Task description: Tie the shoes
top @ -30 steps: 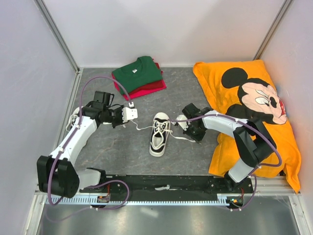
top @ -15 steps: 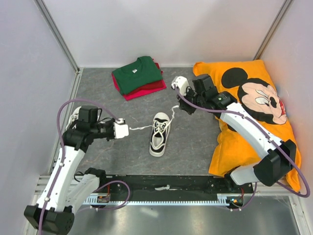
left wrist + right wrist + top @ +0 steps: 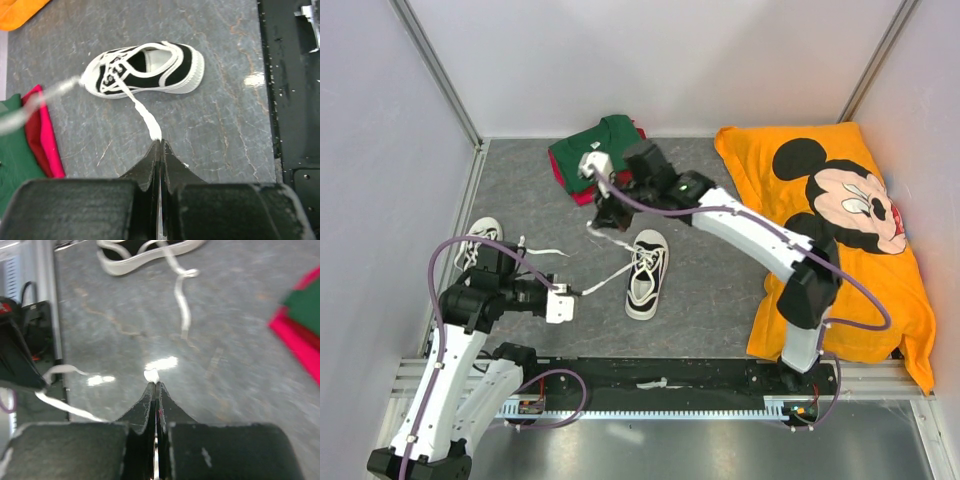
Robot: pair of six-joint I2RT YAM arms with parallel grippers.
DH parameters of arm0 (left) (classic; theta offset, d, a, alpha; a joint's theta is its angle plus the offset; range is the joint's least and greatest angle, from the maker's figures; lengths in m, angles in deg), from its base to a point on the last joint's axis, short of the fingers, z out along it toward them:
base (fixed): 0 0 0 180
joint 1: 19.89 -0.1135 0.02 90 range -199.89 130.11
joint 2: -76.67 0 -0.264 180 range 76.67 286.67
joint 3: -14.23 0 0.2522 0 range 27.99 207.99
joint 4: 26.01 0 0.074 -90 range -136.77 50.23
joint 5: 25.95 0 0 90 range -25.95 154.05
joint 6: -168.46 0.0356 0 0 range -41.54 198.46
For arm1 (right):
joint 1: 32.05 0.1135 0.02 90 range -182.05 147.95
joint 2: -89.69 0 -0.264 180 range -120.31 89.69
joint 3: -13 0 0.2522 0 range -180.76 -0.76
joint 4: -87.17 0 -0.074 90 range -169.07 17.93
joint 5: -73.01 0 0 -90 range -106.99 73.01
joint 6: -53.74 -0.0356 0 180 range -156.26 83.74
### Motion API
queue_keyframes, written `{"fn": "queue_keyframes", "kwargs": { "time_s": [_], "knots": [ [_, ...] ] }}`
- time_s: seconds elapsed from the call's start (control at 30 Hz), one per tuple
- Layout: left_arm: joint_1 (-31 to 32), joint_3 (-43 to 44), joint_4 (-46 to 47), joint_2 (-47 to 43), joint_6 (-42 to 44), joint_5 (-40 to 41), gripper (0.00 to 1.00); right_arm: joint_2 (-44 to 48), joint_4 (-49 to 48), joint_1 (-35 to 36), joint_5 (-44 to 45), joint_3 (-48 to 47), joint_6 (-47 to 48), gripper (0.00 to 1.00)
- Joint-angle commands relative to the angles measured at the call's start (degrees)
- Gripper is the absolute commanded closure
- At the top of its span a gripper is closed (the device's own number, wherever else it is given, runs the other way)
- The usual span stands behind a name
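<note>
One white sneaker (image 3: 647, 274) with dark lining lies mid-table, toe toward the back wall. It also shows in the left wrist view (image 3: 145, 70). My left gripper (image 3: 572, 298) is shut on one of its laces (image 3: 145, 114), which runs fairly straight from the shoe to my fingertips (image 3: 159, 144). My right gripper (image 3: 603, 218) is crossed over to the shoe's far left, shut on the other lace's end (image 3: 152, 375). That lace shows as a blurred band (image 3: 40, 100). The second sneaker (image 3: 480, 243) lies at the left, laces loose (image 3: 182, 302).
Folded green and red shirts (image 3: 604, 155) lie at the back, just behind the right gripper. An orange Mickey Mouse cloth (image 3: 840, 230) covers the right side. The black base rail (image 3: 660, 375) runs along the near edge. Walls enclose the table.
The right arm swung from the right side across the shoe to its far left, carrying its lace. The left arm pulled back toward the near edge, drawing its lace out.
</note>
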Motion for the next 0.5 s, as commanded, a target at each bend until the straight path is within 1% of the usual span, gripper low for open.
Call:
{"fn": "queue_keyframes", "kwargs": {
  "time_s": [0.0,0.17,0.27,0.3,0.37,0.4,0.43,0.47],
  "knots": [
    [0.18,-0.75,-5.83,-0.38,9.03,-4.56,0.98,-5.91,-3.73,4.73,-3.26,-1.13,-4.36,1.00],
    [0.18,-2.85,-9.61,-1.69,16.23,-5.00,0.98,-12.33,-8.04,8.51,-6.07,-0.60,-9.38,1.00],
    [0.18,-4.17,-10.41,-2.22,17.39,-5.00,0.98,-15.85,-9.36,9.57,-8.36,-0.07,-10.34,1.00],
    [0.18,-4.44,-10.41,-2.31,17.39,-5.17,0.99,-17.16,-9.54,9.75,-8.71,0.10,-12.18,0.97],
    [0.18,-5.40,-10.23,-2.22,17.74,-5.17,0.98,-18.14,-8.75,9.66,-8.80,-0.16,-12.63,0.85],
    [0.18,-5.67,-9.19,-2.22,17.48,-5.09,0.98,-17.97,-8.40,9.40,-8.72,-0.16,-12.37,0.60],
    [0.18,-6.45,-8.39,-2.22,17.04,-5.00,0.98,-17.62,-7.96,9.22,-8.28,-0.07,-12.37,0.45],
    [0.18,-6.81,-7.26,-1.79,15.47,-5.00,0.98,-16.66,-7.78,8.87,-7.58,-0.07,-12.54,0.34]
  ]
}}
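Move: The right hand, holding one lace end, heads for open table about 8 cm back, 8 cm to its left and 27 cm below; the shoe being laced is some 5 cm right, roughly level with it and 23 cm down, the other shoe about 36 cm left and 8 cm farther out. From the left hand, holding the other lace, that open table lies about 7 cm ahead, 2 cm right and 20 cm below. Right hand sinks about 14 cm, swinging back-left, and releases its lace; left pulls its own down and back. ##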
